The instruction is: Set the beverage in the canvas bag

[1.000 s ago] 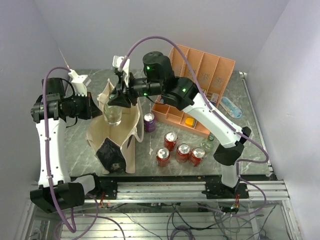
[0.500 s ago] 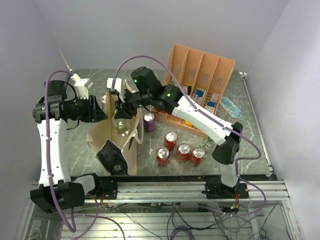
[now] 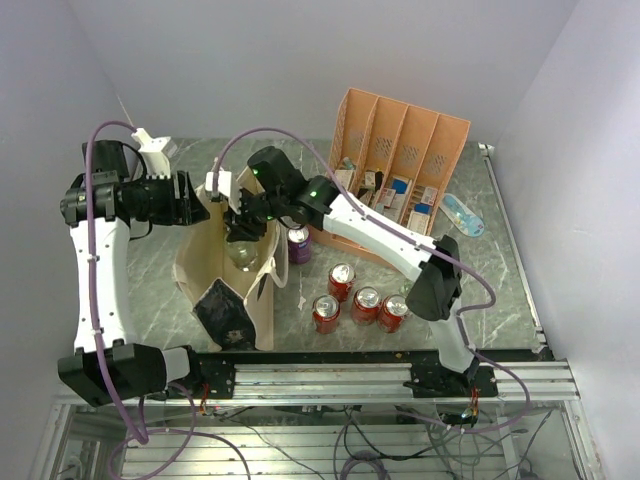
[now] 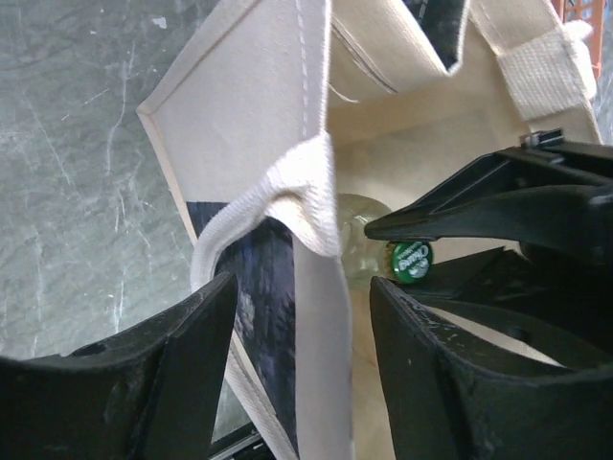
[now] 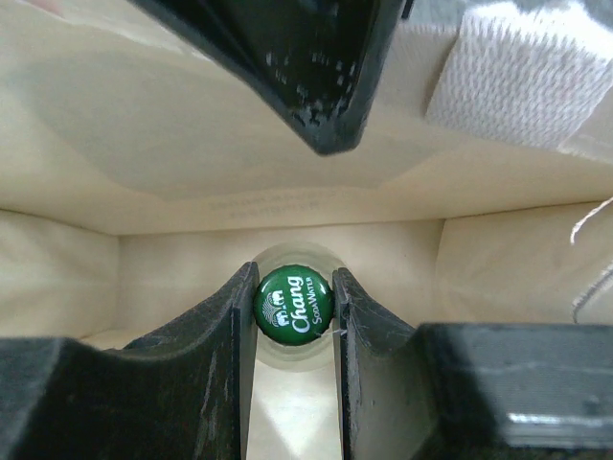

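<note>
The canvas bag (image 3: 215, 285) stands upright at the left of the table, its mouth open and its dark panel at the near end. Inside it is the beverage (image 5: 294, 305), a clear glass bottle with a green cap. My right gripper (image 5: 294, 276) reaches down into the bag and is shut on the bottle's neck just under the cap. The bottle also shows in the top view as the beverage (image 3: 240, 252), below the right gripper (image 3: 240, 225). My left gripper (image 4: 302, 287) is open, its jaws standing either side of the bag's wall (image 4: 239, 105) and white handle without pinching them.
An orange-pink divided organizer (image 3: 400, 170) leans at the back right. A purple can (image 3: 298, 243) stands right beside the bag. Four red cans (image 3: 366, 303) sit near the front. A clear plastic item (image 3: 462, 213) lies at the far right.
My left gripper has opened and let go of the bag's rim. The right arm has lowered the bottle deeper into the bag.
</note>
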Tool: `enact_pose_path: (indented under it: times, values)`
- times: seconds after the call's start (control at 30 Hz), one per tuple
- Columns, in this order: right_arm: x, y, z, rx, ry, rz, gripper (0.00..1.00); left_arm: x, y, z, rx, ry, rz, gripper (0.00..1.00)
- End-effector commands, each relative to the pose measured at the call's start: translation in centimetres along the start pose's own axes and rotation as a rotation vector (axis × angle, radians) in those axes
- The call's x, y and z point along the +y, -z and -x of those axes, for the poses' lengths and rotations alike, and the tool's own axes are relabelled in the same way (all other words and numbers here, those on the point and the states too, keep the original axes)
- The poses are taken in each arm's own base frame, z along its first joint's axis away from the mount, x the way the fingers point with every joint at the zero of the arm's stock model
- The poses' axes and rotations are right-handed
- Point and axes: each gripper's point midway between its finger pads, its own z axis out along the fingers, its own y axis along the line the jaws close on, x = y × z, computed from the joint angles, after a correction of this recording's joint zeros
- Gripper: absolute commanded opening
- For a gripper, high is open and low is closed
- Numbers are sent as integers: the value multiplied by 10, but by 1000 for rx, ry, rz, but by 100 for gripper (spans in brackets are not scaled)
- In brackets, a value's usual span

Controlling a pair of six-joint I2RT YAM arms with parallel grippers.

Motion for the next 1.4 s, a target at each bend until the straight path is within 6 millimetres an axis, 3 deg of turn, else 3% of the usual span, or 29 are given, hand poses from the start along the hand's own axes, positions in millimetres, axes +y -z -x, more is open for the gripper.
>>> enact_pose_path:
  times: [0.0, 0.3, 0.57, 0.97, 1.37]
  values:
    - [-31, 4, 44, -145, 116, -89, 0, 11, -2, 13, -22, -10, 41, 61]
    - [-61, -18, 14, -112, 87, -129, 0, 2, -6, 2, -28, -45, -25, 8]
    - [-71, -27, -9, -67, 82, -162, 0, -7, -5, -5, -52, -103, -65, 7]
    - [-73, -39, -55, -20, 73, -131, 0, 2, -15, -15, -19, -83, -55, 7]
    - [-125, -36, -53, -85, 176, -356, 0, 23, -18, -33, 74, -84, 26, 7]
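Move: The right hand grips the glass bottle by its green cap inside the bag's mouth; the bag floor lies about 20 cm below, 3 cm ahead and 2 cm left. The purple can stands some 6 cm ahead, 12 cm to its right and 19 cm lower. The left hand's open fingers straddle the bag rim, roughly 2 cm ahead, 1 cm right and 2 cm below. Right hand lowers the gripped bottle about 9 cm and 8 cm forward into the bag; left fingers pinch the rim. ##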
